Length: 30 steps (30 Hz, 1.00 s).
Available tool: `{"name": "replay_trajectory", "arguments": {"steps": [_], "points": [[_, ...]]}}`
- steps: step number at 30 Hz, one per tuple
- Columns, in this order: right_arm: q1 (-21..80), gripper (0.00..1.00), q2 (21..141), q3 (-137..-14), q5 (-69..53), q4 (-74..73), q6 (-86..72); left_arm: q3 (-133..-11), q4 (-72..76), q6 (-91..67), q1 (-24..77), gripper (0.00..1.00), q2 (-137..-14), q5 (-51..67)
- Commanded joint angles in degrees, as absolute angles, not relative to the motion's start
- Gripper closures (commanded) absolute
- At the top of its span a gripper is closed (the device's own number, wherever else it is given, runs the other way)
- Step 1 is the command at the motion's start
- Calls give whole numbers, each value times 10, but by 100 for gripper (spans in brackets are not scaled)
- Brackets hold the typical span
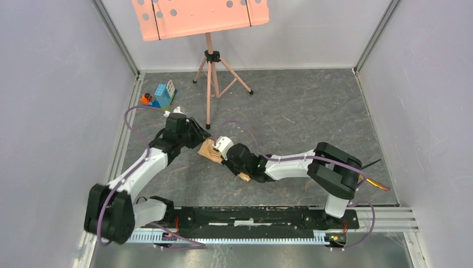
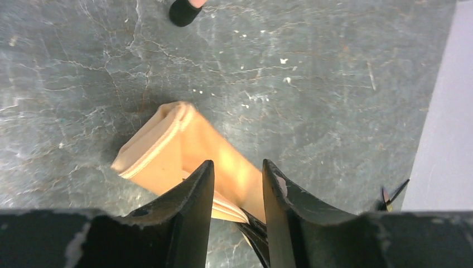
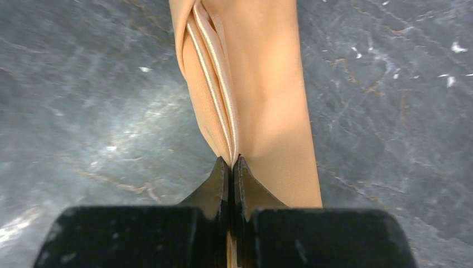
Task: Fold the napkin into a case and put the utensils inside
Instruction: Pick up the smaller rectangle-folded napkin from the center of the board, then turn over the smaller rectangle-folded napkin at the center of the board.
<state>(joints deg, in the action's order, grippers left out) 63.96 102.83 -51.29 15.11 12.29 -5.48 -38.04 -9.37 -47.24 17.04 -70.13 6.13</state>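
The napkin lies on the dark table folded into a narrow peach case (image 1: 208, 151) (image 2: 184, 145) (image 3: 273, 100), with layered pleats along one side. My right gripper (image 3: 231, 159) (image 1: 234, 166) is shut on the pleated edges at the case's middle and covers it from above. Over the case's far end hangs my left gripper (image 2: 238, 164) (image 1: 196, 134), open, with cloth showing below the gap and nothing between the fingers. The utensils (image 1: 377, 181) (image 2: 393, 194), slim black and gold-orange pieces, lie at the table's right edge, away from both grippers.
A salmon-pink perforated music-stand tray (image 1: 201, 17) stands on a tripod (image 1: 211, 84) at the back. Small coloured toy blocks (image 1: 162, 96) sit at the back left. Grey walls enclose the table on three sides, and a metal rail (image 1: 262, 215) runs along the front.
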Motion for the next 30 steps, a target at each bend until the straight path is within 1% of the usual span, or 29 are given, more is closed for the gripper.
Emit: {"name": "replay_trajectory", "arguments": {"steps": [1, 5, 7, 11, 16, 19, 24, 30], "points": [[621, 100, 983, -516, 25, 119, -172, -394, -193, -423, 167, 55, -593, 20], [595, 100, 972, -497, -96, 165, -265, -402, -270, -401, 167, 53, -505, -15], [584, 100, 971, -485, -137, 188, -307, -409, -303, -396, 167, 52, -473, -21], [547, 100, 980, -433, -261, 310, -443, -420, -346, -394, 167, 52, -425, -18], [510, 100, 988, -369, -333, 458, -583, -437, -370, -390, 167, 53, -413, -15], [487, 100, 1020, -314, -370, 631, -721, -440, -367, -393, 166, 53, -416, -4], [455, 100, 1098, -261, -385, 842, -852, -447, -363, -396, 168, 54, -427, 14], [418, 100, 1177, -241, -405, 938, -872, -457, -355, -390, 168, 55, -449, 32]]}}
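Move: In the right hand's closed fingers is the near-left long edge of the folded napkin, whose middle lies about 2 cm ahead, 2 cm to the right and 1 cm below. From that hand the stand's nearest foot is roughly 12 cm ahead and 5 cm left, the toy blocks some 21 cm ahead and 22 cm left. The empty left hand has the napkin's middle about 5 cm back, 6 cm right and 8 cm below. Keeping its pinch on the napkin's edge, the right hand draws back about 6 cm and rises some 3 cm, rolling roughly 90 degrees so the held edge comes up and the fingers swing to point left and nearly level. Meanwhile the open left hand pulls away from the napkin, up about 8 cm and back about 7, drifting left. ##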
